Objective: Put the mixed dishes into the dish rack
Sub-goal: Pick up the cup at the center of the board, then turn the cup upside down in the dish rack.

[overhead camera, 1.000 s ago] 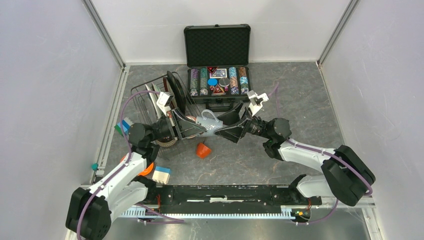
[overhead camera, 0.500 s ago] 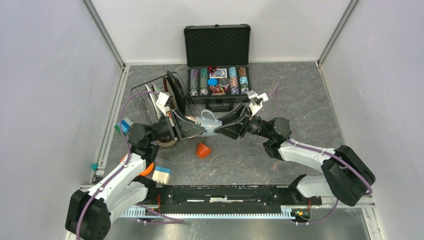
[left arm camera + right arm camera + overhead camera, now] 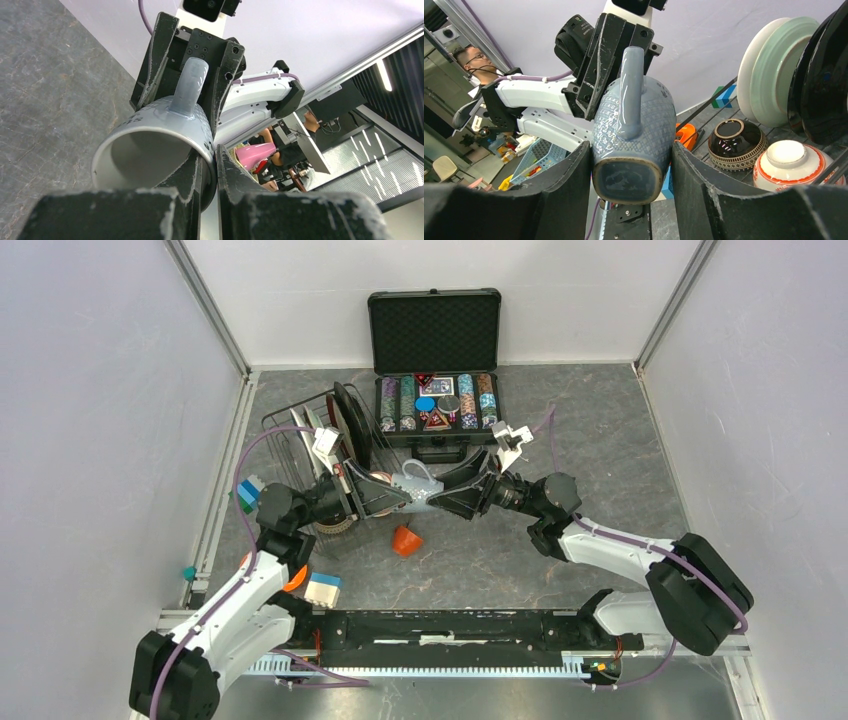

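A grey-blue mug [image 3: 416,486] hangs in the air between my two arms, just right of the dish rack [image 3: 285,436]. My left gripper [image 3: 210,150] is shut on the mug's rim [image 3: 150,107], one finger inside and one outside. From the opposite side my right gripper [image 3: 631,165] is shut on the mug's body [image 3: 634,125] near its base, with a pad against each side. Several plates [image 3: 774,65] stand upright in the rack. A dark bowl [image 3: 736,142] and a white red-patterned bowl [image 3: 786,162] sit upside down beside them. An orange cup [image 3: 405,540] lies on the table below the mug.
An open black case of poker chips [image 3: 435,390] stands right behind the mug. An orange ring toy [image 3: 292,578] and a white-and-blue block [image 3: 322,588] lie by the left arm's base. Grey walls close in the table on three sides.
My right gripper's jaws have come in from wide apart onto the mug's sides. The left gripper has kept its hold on the rim, and the mug has barely moved.
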You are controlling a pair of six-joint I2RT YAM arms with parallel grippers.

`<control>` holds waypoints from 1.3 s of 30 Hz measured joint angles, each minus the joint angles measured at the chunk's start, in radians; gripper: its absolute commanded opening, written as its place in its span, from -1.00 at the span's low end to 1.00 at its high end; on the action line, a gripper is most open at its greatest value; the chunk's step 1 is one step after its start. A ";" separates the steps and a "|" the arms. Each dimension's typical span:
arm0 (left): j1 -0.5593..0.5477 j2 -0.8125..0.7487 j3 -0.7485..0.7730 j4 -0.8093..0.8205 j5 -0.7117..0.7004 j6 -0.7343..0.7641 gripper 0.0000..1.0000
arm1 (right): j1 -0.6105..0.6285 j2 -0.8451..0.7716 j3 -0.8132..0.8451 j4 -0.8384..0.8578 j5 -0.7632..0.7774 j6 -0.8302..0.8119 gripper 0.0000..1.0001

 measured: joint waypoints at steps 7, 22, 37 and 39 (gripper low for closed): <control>-0.001 0.000 0.006 -0.056 -0.018 0.046 0.32 | 0.000 0.000 0.000 -0.045 0.005 -0.019 -0.98; -0.002 -0.094 0.156 -0.668 -0.204 0.383 1.00 | 0.000 -0.006 0.013 -0.268 0.073 -0.145 -1.00; -0.002 -0.238 0.323 -1.391 -1.067 0.629 1.00 | 0.051 0.066 0.275 -0.672 0.187 -0.486 -1.00; -0.002 -0.266 0.324 -1.425 -1.153 0.629 1.00 | 0.075 0.114 0.370 -0.758 0.195 -0.569 -1.00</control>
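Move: The cup is held between both hands, its middle some 4 cm right of the left hand and 2 cm left of the right. From the right hand, the dish rack's middle is about 23 cm ahead, 22 cm left and 20 cm down; the red-rimmed bowl stands roughly 14 cm ahead and 12 cm left, the black bowl 10 cm ahead and 22 cm left, the orange cup 4 cm ahead and 6 cm left, all over 20 cm lower. Leftward, with some drop and advance, the left hand leaves the cup after its fingers spread from their pinch on the rim wall; it travels about 18 cm left and swings from pointing right to pointing forward. The right hand keeps its grip on the cup body, goes down and forward, then forward and left towards the rack, tipping its fingertips down some 30 degrees. ##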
